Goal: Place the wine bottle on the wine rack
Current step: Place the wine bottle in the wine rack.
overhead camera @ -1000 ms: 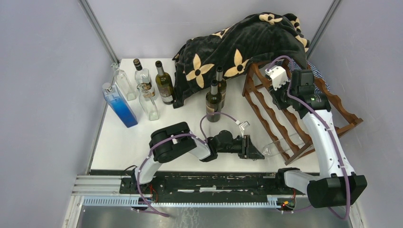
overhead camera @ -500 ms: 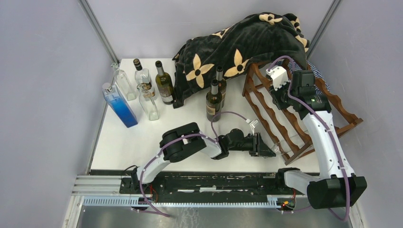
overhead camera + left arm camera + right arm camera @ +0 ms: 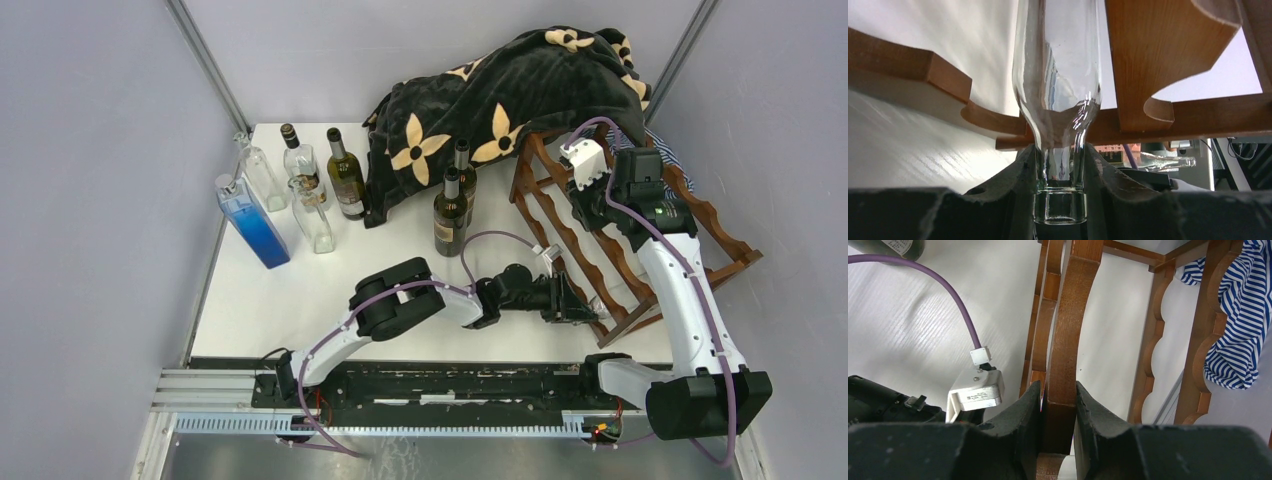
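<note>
The wine bottle [image 3: 1058, 75] is clear glass and lies horizontally, its body passing between the scalloped rails of the wine rack [image 3: 1168, 60]. My left gripper [image 3: 1060, 195] is shut on its neck just above the lip. From above, the left gripper [image 3: 580, 300] sits at the near lower corner of the dark wooden wine rack [image 3: 560, 235], where only a bit of the bottle [image 3: 598, 303] shows. My right gripper [image 3: 1058, 425] is shut on a scalloped rail of the rack [image 3: 1068, 340]; in the top view, the right gripper [image 3: 605, 205] is at the rack's upper part.
Several bottles stand at the back left: a blue one [image 3: 255, 225], clear ones and a dark green one [image 3: 347, 180]. Two dark bottles [image 3: 449, 215] stand mid-table. A black flowered blanket [image 3: 500, 90] lies behind the rack. A blue-striped cloth [image 3: 1233, 315] hangs on the rack.
My left arm has reached to the right, carrying the clear bottle base-first into the rack's lower tier. The right gripper has stayed on the rack's scalloped rail.
</note>
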Motion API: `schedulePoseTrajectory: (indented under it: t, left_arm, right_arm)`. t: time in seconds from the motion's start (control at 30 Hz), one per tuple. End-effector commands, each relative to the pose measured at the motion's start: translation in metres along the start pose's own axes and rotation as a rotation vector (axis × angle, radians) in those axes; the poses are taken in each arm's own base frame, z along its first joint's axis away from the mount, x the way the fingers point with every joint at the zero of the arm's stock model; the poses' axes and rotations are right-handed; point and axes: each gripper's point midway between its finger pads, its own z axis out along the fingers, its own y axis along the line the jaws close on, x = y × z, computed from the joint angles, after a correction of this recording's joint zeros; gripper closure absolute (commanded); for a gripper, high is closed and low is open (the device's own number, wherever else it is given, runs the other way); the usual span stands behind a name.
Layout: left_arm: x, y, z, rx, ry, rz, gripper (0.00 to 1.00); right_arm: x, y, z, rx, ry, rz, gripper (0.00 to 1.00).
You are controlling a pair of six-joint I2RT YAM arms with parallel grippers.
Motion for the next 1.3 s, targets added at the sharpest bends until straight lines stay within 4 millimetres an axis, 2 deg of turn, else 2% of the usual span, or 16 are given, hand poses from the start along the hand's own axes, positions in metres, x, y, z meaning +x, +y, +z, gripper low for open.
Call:
schedulePoseTrajectory:
  t: [0.0,0.47,0.63,0.73,1.0,1.27]
  left_arm:
    - [-0.021,-0.049,0.014,0.143,-0.061,0.019,0.98]
    - [-0.030,-0.039,0.039,0.102,-0.063,-0.010,0.98]
    - [-0.031,-0.030,0.043,0.068,-0.062,-0.036,0.96]
    - [-0.029,-0.025,0.044,0.060,-0.061,-0.055,0.88]
    - [-0.029,-0.025,0.040,0.051,-0.066,-0.058,0.46]
    - [-0.031,-0.025,0.031,0.022,-0.087,-0.031,0.24]
  right_arm:
    - [-0.025,0.020,-0.001,-0.112,-0.108,-0.056,0.93]
    - [-0.027,0.022,-0.001,-0.119,-0.119,-0.057,0.92]
    - [-0.028,0.022,-0.001,-0.119,-0.122,-0.054,0.90]
    - [-0.028,0.023,0.000,-0.126,-0.121,-0.053,0.88]
    - [-0.028,0.024,0.000,-0.134,-0.120,-0.052,0.86]
    - [-0.028,0.024,-0.001,-0.134,-0.120,-0.053,0.86]
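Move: The clear wine bottle, held by its neck in the left hand, already reaches into the wine rack; the near-end slot it is bound for is centred roughly 10 cm right of that hand, 2 cm farther out and 2 cm lower. The rail gripped by the right hand is some 19 cm ahead, 4 cm left and 14 cm up; the nearer dark bottle stands about 29 cm left, 13 cm ahead, 4 cm up. From the right hand, the slot is around 16 cm back, 14 cm right, 16 cm below. The clear bottle is slid by its neck deeper into the rack, the left hand carrying it about 3 cm right with some 2 cm forward and 1.5 cm down, barely turning. There the hand stops, and its fingers open from around the neck without yet backing off. The right hand stays put, keeping its grip on the rack's rail. ##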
